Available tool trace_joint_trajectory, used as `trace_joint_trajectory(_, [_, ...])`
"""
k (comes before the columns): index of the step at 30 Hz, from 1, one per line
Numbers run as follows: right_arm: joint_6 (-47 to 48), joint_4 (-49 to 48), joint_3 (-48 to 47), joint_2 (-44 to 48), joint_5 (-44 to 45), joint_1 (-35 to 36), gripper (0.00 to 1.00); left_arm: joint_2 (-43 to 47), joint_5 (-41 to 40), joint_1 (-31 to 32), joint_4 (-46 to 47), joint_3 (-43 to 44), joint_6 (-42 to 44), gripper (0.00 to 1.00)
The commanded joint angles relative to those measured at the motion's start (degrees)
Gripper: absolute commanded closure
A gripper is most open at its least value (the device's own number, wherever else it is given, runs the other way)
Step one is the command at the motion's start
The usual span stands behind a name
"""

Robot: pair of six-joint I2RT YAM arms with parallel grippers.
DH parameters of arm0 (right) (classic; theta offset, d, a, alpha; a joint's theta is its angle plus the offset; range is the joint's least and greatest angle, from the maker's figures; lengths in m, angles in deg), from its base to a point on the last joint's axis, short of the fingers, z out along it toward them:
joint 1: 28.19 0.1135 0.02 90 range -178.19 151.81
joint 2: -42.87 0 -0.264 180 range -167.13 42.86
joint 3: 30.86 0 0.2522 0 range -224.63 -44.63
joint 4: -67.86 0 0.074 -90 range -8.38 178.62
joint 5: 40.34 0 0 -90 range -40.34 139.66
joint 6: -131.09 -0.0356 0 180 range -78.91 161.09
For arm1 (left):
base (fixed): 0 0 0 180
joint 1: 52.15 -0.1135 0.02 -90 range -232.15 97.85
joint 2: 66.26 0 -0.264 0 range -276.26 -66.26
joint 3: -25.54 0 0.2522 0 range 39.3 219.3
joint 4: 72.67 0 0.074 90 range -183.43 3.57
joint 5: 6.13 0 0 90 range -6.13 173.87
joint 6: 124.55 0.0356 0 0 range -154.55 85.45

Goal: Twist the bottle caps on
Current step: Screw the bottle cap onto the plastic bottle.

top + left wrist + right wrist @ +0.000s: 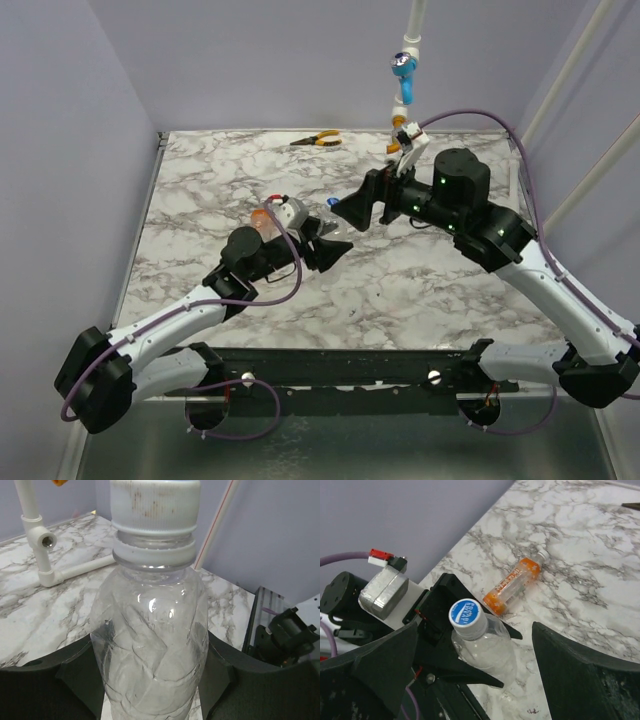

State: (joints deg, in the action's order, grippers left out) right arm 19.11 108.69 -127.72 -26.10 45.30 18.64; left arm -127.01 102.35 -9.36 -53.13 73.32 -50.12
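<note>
My left gripper [152, 680] is shut on the body of a clear, crumpled plastic bottle [150, 645] and holds it upright. A white ribbed cap with a blue top [467, 615] sits on its neck. My right gripper [475, 635] is open, its two black fingers [590, 675] standing wide on either side of that cap without touching it. In the top view the two grippers meet mid-table, with the blue cap [333, 203] between them. A small orange bottle [517, 582] lies on its side on the marble behind them, a whitish cap [541, 556] at its neck.
Orange-handled pliers [316, 140] lie at the table's far edge. A white pipe with a blue valve handle [403, 70] hangs down at the back right. A white pipe fitting [40, 545] shows in the left wrist view. Purple walls enclose the table.
</note>
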Motion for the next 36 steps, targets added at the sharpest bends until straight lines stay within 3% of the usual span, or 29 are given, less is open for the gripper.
trace_joint_trajectory(1, [1.3, -8.7, 5.0, 2.3, -21.9, -9.3, 0.02, 2.3, 9.0, -0.8, 0.9, -0.9, -2.1, 0.74])
trace_joint_trajectory(5, [-0.5, -14.8, 7.6, 2.6, -37.8, -16.4, 0.08, 2.6, 14.1, -1.9, 2.9, -1.1, -4.6, 0.74])
trace_joint_trajectory(13, [-1.5, -21.0, 9.2, 1.2, -48.9, -16.4, 0.13, 0.7, 20.9, -3.7, 5.9, 0.0, -8.2, 0.74])
trace_joint_trajectory(16, [-0.9, -19.9, 8.8, 0.3, -48.7, -16.4, 0.19, -0.1, 22.6, -3.9, 7.0, 0.4, -9.0, 0.74])
trace_joint_trajectory(27, [0.6, -18.2, 7.8, -2.9, -48.5, -15.8, 0.25, -2.9, 25.0, -4.4, 10.5, 1.6, -11.0, 0.74])
trace_joint_trajectory(36, [1.3, -17.7, 8.0, -3.3, -47.4, -14.4, 0.36, -4.3, 26.0, -4.9, 12.8, 1.9, -12.3, 0.74])
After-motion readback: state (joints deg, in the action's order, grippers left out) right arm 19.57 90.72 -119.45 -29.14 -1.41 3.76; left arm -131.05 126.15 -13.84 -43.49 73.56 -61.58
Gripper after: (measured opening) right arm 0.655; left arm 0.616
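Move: The white cap with the blue top, on the clear plastic bottle that the left hand holds, lies about 5 cm to the right hand's left, 2 cm ahead and 4 cm below. The middle of that bottle is about 10 cm straight below its cap. The orange bottle lies on the table, some 19 cm ahead of the right hand, 19 cm to its left and 30 cm below. From the left hand the cap is about 8 cm above and 2 cm ahead. Fingers wide open, the right hand first swings some 3 cm to the right and forward, then comes back about 4.5 cm towards its base and a little left while rising, and finally sinks about 2.5 cm, turning some 30 degrees counter-clockwise overall so the fingers point left at the cap, and closing by about a third without gripping it. The left hand keeps its grip on the clear bottle and carries it about 4.5 cm back, turning it some 20 degrees clockwise to bring the cap in front of the right fingertips. ##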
